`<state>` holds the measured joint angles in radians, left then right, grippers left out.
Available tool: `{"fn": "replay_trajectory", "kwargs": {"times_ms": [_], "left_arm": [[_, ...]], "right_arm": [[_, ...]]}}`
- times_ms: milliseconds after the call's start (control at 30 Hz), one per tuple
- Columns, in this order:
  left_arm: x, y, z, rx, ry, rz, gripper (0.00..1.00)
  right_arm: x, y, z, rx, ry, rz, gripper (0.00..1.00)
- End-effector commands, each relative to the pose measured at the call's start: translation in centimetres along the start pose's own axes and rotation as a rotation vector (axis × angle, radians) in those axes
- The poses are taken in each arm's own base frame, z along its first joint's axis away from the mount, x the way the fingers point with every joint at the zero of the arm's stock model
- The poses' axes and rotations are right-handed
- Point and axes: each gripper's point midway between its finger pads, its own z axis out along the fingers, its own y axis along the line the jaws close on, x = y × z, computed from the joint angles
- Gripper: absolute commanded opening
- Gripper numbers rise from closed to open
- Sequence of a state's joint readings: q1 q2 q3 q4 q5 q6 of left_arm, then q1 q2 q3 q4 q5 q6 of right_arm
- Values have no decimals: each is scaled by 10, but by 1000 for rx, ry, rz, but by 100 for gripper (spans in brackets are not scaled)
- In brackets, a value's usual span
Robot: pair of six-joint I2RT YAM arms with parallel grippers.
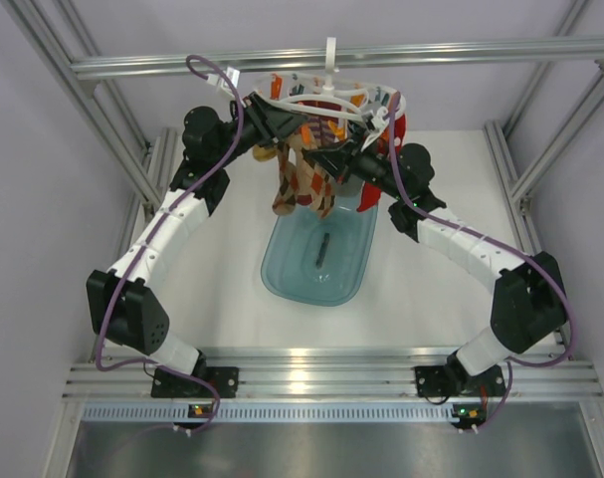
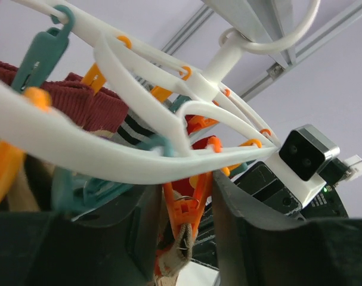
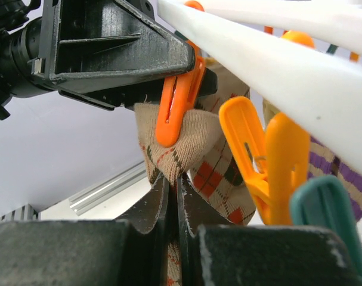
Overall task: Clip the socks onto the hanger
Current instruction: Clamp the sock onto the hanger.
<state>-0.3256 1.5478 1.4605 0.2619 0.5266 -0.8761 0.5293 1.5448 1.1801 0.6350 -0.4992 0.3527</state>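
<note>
The white round hanger [image 1: 326, 95] hangs by its hook from the frame bar, and both grippers are up beneath it. My left gripper [image 2: 185, 199] is opening around an orange clip [image 2: 186, 211], one finger beside each handle. That clip [image 3: 176, 107] bites the tan cuff of an argyle sock [image 3: 216, 161]. Just under the clip, my right gripper [image 3: 173, 185] is shut on a fold of the same sock. The sock's foot [image 1: 306, 189] dangles over the tray. A dark red sock [image 2: 79, 101] and a striped sock [image 3: 342, 173] also hang from the rings.
A translucent blue tray [image 1: 316, 254] sits mid-table with a small dark thing [image 1: 321, 249] in it. Free yellow-orange [image 3: 270, 167] and teal [image 3: 330, 220] clips dangle close to my right fingers. The aluminium frame bar [image 1: 461, 52] runs just above the hanger.
</note>
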Motion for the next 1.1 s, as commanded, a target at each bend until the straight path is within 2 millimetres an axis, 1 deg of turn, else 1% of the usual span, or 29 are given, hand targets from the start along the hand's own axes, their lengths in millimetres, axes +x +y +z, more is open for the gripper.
{"fn": "replay_trajectory", "kwargs": {"times_ms": [0,67,100,233,300,333,367,400,433,467,500,533,567,600,633,667,733,767,800,833,867,900,933,967,1000,1033,1067], "left_arm": [[-6,22,1,-74,-28,12,45],[-13,21,0,-75,-43,24,53],[-16,22,-2,-79,-52,27,64],[-23,22,-7,-82,-65,36,73],[-25,12,-11,-50,-63,69,78],[-23,7,-13,-31,-51,80,84],[-21,6,-15,-26,-49,97,87],[-24,-2,-20,-18,-59,120,89],[-26,-2,-23,-32,-71,139,92],[-23,3,-27,-52,-69,148,93],[-25,-3,-35,-60,-81,176,94],[-23,-2,-40,-68,-82,187,95],[-14,5,-45,-84,-66,208,98],[-13,0,-53,-92,-64,224,98],[-10,1,-58,-102,-58,237,98],[-9,1,-66,-120,-58,281,98],[0,13,-76,-180,-21,307,98],[0,20,-82,-219,-16,354,98],[-2,22,-90,-252,-17,370,98],[7,34,-98,-317,30,353,98],[6,39,-105,-356,40,386,98],[8,48,-112,-402,65,388,98],[11,54,-117,-439,90,388,98],[19,63,-128,-484,149,389,98],[21,67,-135,-497,173,391,98],[25,72,-141,-513,202,396,98],[39,81,-153,-539,273,397,98]], "right_arm": [[-29,-3,5,12,-71,-6,0],[-30,-4,4,18,-70,-8,0],[-29,-6,4,20,-67,-9,0],[-27,-9,4,29,-62,-13,0],[-27,-9,4,28,-60,-15,0],[-25,-10,4,29,-57,-19,0],[-24,-10,4,29,-54,-19,0],[-23,-11,4,29,-52,-20,0],[-21,-11,4,31,-49,-22,0],[-21,-10,3,28,-48,-25,0],[-19,-10,2,28,-43,-24,4],[-18,-10,1,30,-35,-29,10],[-18,-9,-1,28,-31,-33,26],[-18,-7,-3,22,-25,-35,35],[-15,-7,-4,24,-10,-36,43],[-13,-6,-7,26,1,-33,56],[-16,-1,-13,26,5,-40,65],[-12,0,-17,33,24,-31,77],[-11,4,-24,33,31,-30,82],[-7,6,-29,32,46,-34,88],[7,7,-36,35,85,-17,91],[4,13,-44,33,89,-24,92],[7,15,-50,29,103,-43,95],[24,15,-60,41,147,-32,96],[16,22,-69,30,137,-71,97],[20,25,-75,28,149,-83,98],[32,26,-85,28,182,-87,98]]}}
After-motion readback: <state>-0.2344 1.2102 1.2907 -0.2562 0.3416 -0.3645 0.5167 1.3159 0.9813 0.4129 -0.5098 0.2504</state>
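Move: The left hand already squeezes the orange clip open between its pads, the clip's middle about 1 cm below the hand point; a teal clip hangs some 4 cm to this hand's left and 1 cm ahead, about level. The right hand still pinches the argyle sock, with that orange clip 4 cm above, 2 cm to its left and 1 cm ahead. A yellow-orange clip hangs about 5 cm to the right hand's right, 2 cm ahead and 4 cm up. The left fingers ease apart and let go of the orange clip so its jaws shut on the sock's cuff, while the right keeps the cuff pinched and almost still. The left hand then backs away from the hanger, about 10 cm left, 5 cm back and sinking, rolling some 30 degrees with its left side rising; the right opens late, releases the sock and draws down, back and rightward. ##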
